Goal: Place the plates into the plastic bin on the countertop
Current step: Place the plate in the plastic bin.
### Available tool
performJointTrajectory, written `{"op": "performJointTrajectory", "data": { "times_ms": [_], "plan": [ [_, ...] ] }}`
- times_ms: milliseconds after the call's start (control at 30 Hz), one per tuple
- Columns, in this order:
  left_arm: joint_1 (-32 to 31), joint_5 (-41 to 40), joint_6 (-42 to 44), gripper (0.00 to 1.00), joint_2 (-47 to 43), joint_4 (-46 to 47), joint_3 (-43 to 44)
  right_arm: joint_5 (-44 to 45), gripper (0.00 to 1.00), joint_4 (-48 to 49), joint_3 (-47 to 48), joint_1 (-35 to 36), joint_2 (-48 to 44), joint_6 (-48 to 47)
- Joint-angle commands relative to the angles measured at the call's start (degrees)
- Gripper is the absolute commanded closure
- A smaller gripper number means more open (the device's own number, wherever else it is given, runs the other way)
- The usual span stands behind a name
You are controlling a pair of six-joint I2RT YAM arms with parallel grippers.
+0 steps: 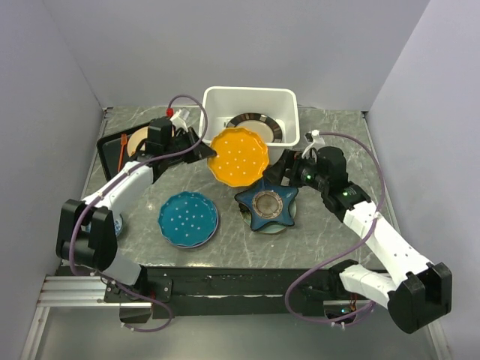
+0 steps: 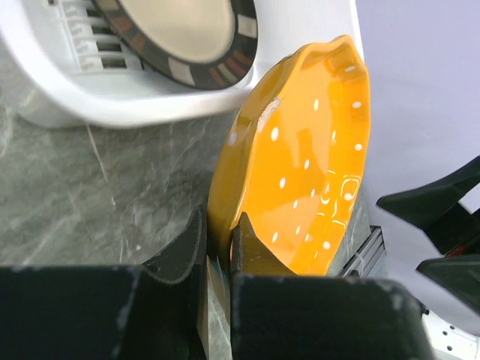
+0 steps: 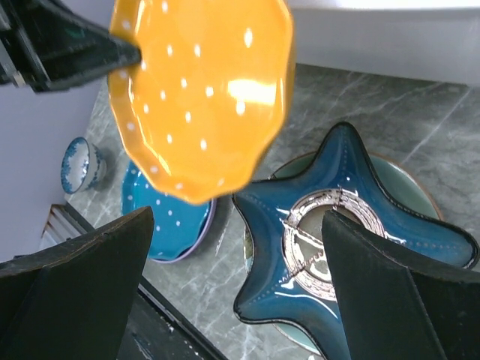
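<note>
My left gripper (image 1: 202,150) (image 2: 219,225) is shut on the rim of the orange scalloped plate (image 1: 238,156) (image 2: 307,180) (image 3: 202,90). It holds the plate tilted in the air just in front of the white plastic bin (image 1: 217,97) (image 2: 112,97). A dark-rimmed beige plate (image 1: 255,126) (image 2: 180,30) lies inside the bin. On the countertop (image 1: 225,240) rest a blue dotted plate (image 1: 188,218) (image 3: 161,217) and a navy star-shaped plate (image 1: 268,204) (image 3: 337,225), which sits on a pale green plate (image 1: 274,228). My right gripper (image 1: 281,171) (image 3: 238,217) hovers open above the star plate, holding nothing.
A black tray (image 1: 109,146) with a beige plate (image 1: 139,141) and an orange utensil sits at the back left. A small blue bowl (image 3: 79,165) stands near the left arm's base. Grey walls close in the back and both sides.
</note>
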Motion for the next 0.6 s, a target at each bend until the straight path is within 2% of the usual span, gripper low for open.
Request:
{"op": "performJointTrajectory", "data": {
  "times_ms": [0, 300, 567],
  "plan": [
    [-0.2, 3.8, -3.1, 0.99, 2.1, 8.9, 6.8, 0.3, 0.0, 0.7, -2.7, -0.6, -3.7, -0.2],
    [-0.3, 5.7, -4.2, 0.99, 7.4, 10.6, 12.6, 4.2, 0.0, -3.4, -5.7, -0.9, -9.9, -0.4],
    [-0.3, 4.7, -3.2, 0.99, 9.3, 8.6, 18.1, 4.3, 0.0, -4.0, -7.8, -1.0, -12.2, -0.2]
  ]
}}
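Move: The yellow plate, held by its left edge, is bound for the plastic bin, whose middle lies about 12 cm ahead of the left hand, 12 cm to its right and some 14 cm below. The black-rimmed plate lies inside, about 10 cm ahead and 14 cm right. The blue star plate is roughly 15 cm back and 18 cm right. From the right hand the bin's middle is about 14 cm ahead, 8 cm left and lower. The yellow plate, still pinched at its edge by the left fingers, is carried forward about 5 cm and a little to the right, nearly level and without turning, towards and farther over the bin's near rim. Meanwhile the empty right hand, fingers kept wide open, backs off some 4 cm backward and to its right, sinking slightly. ##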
